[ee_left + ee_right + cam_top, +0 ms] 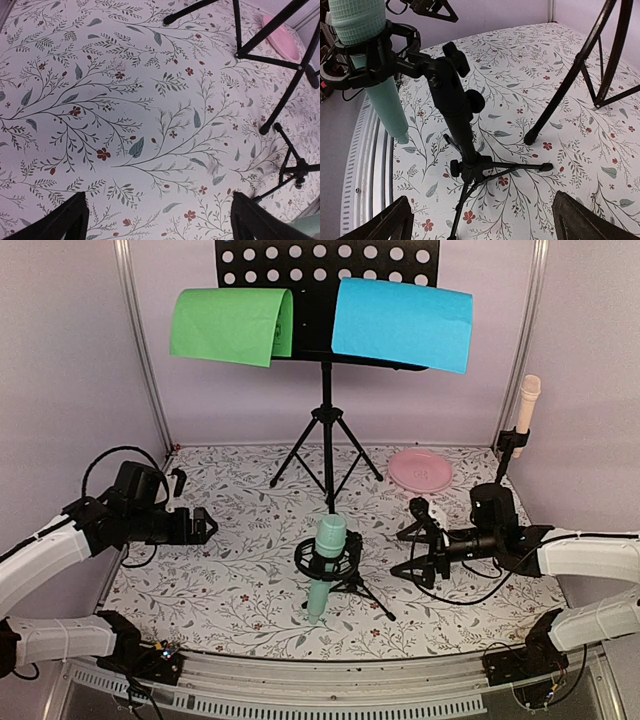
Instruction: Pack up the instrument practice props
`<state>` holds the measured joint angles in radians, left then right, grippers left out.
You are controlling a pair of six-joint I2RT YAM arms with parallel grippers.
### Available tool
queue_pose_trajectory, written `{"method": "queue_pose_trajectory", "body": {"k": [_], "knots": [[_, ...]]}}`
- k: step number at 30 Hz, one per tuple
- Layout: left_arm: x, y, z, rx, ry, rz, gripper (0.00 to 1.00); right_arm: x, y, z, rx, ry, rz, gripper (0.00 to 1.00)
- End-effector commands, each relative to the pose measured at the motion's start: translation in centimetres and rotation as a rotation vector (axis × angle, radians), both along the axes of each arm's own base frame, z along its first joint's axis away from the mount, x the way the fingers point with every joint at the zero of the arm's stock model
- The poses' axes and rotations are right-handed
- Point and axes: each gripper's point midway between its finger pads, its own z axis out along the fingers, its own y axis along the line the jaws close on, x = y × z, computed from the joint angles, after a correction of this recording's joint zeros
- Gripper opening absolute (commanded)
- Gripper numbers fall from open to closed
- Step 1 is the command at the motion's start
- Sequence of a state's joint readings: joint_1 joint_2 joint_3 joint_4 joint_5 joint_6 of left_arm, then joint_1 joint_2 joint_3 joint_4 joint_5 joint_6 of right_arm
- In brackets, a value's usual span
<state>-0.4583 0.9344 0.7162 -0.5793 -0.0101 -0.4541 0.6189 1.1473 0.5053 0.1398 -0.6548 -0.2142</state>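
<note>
The black perforated music rack (325, 270) stands at the back on tripod legs (325, 445). A green sheet (232, 325) and a blue sheet (402, 322) hang over its ledge. A mint microphone (326, 565) sits tilted in a small black support (350, 580) at the front middle. A pink microphone (526, 415) stands on another support (508, 448) at the back right. My right gripper (412, 543) is open and empty just right of the mint microphone's support (457, 115). My left gripper (208, 524) is open and empty over the mat at the left.
A round pink plate (420, 470) lies behind the right gripper, beside the rack's right leg (560, 100). The floral mat (125, 100) under the left gripper is bare. Purple walls and metal posts close in the back and sides.
</note>
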Motion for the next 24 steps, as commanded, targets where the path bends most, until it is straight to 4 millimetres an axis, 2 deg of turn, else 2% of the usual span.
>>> {"method": "queue_pose_trajectory", "body": {"k": [1,2,8,12,15,18,24], "knots": [[0.0,0.1,1.1,-0.004,-0.038,0.01,0.99,0.7,3.3,1.7,0.072,-0.12,0.042,0.99],[0.0,0.2,1.3,-0.006,-0.045,0.016,0.99,0.6,3.9,1.6,0.079,-0.116,0.054,1.0],[0.0,0.4,1.7,-0.01,-0.067,0.026,0.99,0.6,7.8,0.8,0.049,-0.131,0.11,0.86],[-0.1,0.4,1.7,-0.006,-0.069,0.026,0.99,1.1,8.5,1.4,0.078,-0.159,0.098,0.74],[0.0,0.5,1.7,-0.005,-0.07,0.029,0.99,1.0,9.2,1.6,0.095,-0.157,0.102,0.52],[0.0,0.4,1.7,-0.004,-0.071,0.028,0.99,0.6,9.8,1.6,0.118,-0.138,0.104,0.39],[0.1,0.4,1.7,0.0,-0.07,0.027,0.99,0.9,9.8,2.2,0.148,-0.125,0.05,0.24]]}}
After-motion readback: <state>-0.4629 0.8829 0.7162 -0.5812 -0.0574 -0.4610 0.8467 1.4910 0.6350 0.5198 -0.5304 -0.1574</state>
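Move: The small tripod stand's upper post is about 10 cm left of the right hand, straight ahead 0 and near its height. The teal microphone in its ring is about 17 cm left, 4 cm back and slightly above; the music stand's nearest foot is roughly 18 cm ahead, 14 cm left and 14 cm below. From the left hand that post is some 33 cm right and 5 cm back, at about its height. Right hand slides about 9 cm left to the small stand, fingers closing around its post below the clamp. ##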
